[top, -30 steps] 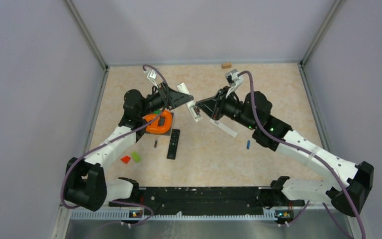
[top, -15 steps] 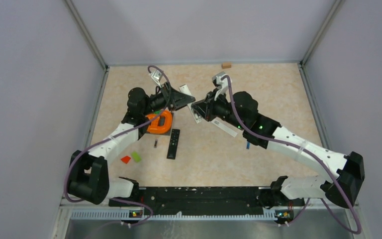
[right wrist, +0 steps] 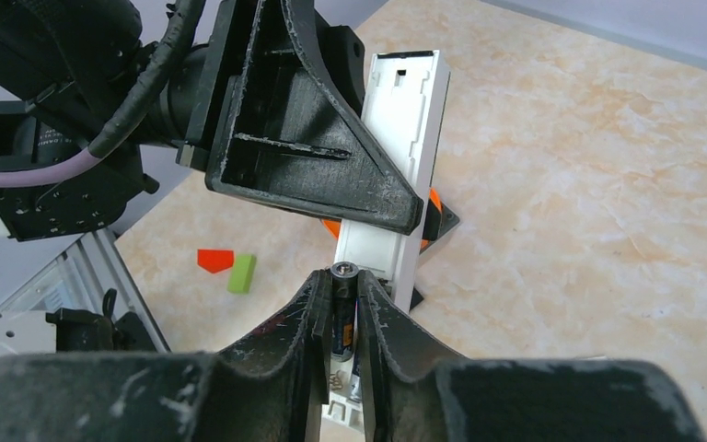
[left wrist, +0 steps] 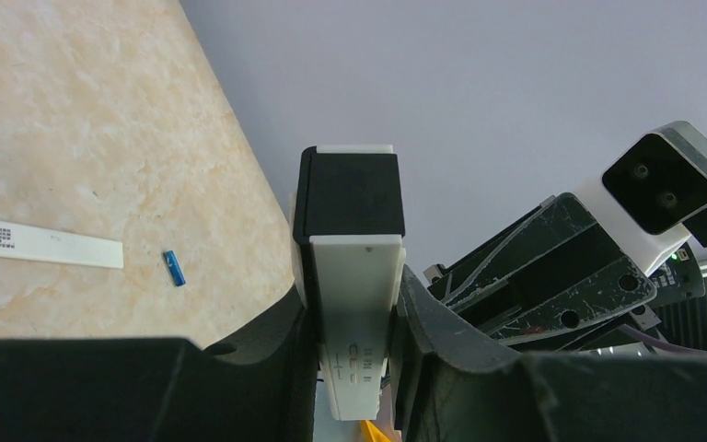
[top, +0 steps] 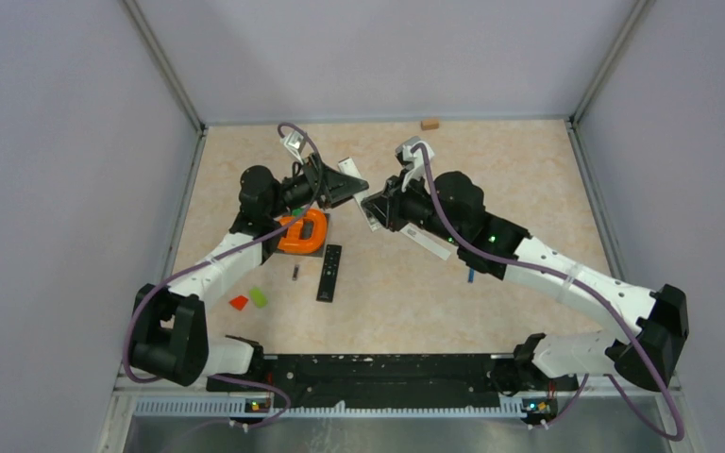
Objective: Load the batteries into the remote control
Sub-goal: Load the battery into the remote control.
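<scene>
My left gripper [left wrist: 350, 304] is shut on a white remote control [left wrist: 354, 313], held up off the table with its open back [right wrist: 396, 157] turned towards the right arm. A dark battery [right wrist: 342, 318] stands upright between the fingers of my right gripper [right wrist: 342, 281], right over the lower end of the remote's compartment. In the top view the two grippers meet at the remote [top: 370, 209]. Lying loose on the table are a blue battery [top: 470, 276] and a dark battery [top: 295, 273].
A black remote [top: 329, 272] lies beside an orange holder [top: 302, 233]. A white cover strip [top: 427, 243] lies under the right arm. Red [top: 239, 302] and green [top: 260, 296] blocks sit near the left arm. A wooden block [top: 429, 123] rests by the back wall.
My right arm has swung left and brought the battery up against the remote. The left gripper with the remote has hardly moved.
</scene>
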Controlling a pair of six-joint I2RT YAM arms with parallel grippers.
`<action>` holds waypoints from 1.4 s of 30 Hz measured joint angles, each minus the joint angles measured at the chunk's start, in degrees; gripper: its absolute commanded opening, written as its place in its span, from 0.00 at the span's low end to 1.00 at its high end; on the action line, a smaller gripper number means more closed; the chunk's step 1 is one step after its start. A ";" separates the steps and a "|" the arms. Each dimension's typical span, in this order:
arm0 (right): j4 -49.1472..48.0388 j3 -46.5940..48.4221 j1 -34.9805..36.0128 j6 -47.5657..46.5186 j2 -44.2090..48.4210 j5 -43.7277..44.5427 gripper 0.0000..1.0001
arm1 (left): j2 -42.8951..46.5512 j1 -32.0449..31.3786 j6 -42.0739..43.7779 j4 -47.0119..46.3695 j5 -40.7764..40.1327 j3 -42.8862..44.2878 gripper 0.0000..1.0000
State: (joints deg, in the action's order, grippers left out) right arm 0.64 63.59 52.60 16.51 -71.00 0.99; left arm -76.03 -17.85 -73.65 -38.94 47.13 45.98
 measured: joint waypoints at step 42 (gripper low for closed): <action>-5.97 -9.31 -0.13 47.82 2.84 5.99 0.91 | 2.16 0.72 4.52 -3.41 -5.03 -1.64 0.00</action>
State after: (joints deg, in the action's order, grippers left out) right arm -5.32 54.28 52.47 64.34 -68.16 6.98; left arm -73.87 -17.12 -69.12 -42.35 42.11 44.34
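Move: My right fingers still have the battery between them at the open compartment of the white remote, whose middle is only about 1 cm ahead, 1 cm left and 1 cm below. My left hand grips the remote, with the compartment about 5 cm back, 2 cm right and 2 cm lower from it. From my right hand, the loose white cover lies some 9 cm ahead, 13 cm right, and the black remote 2 cm ahead, 10 cm left, both nearly 30 cm down. I open my right fingers wide and let go of the battery, staying within a couple of centimetres of the compartment: a little up and right, then about 3 cm down with a swing back left. Meanwhile that hand rolls roughly 50 degrees about its own finger line, clockwise looking along the fingers. My left hand keeps its grip and eases the white remote about 1 cm each forward, left and up, tilting slightly. ##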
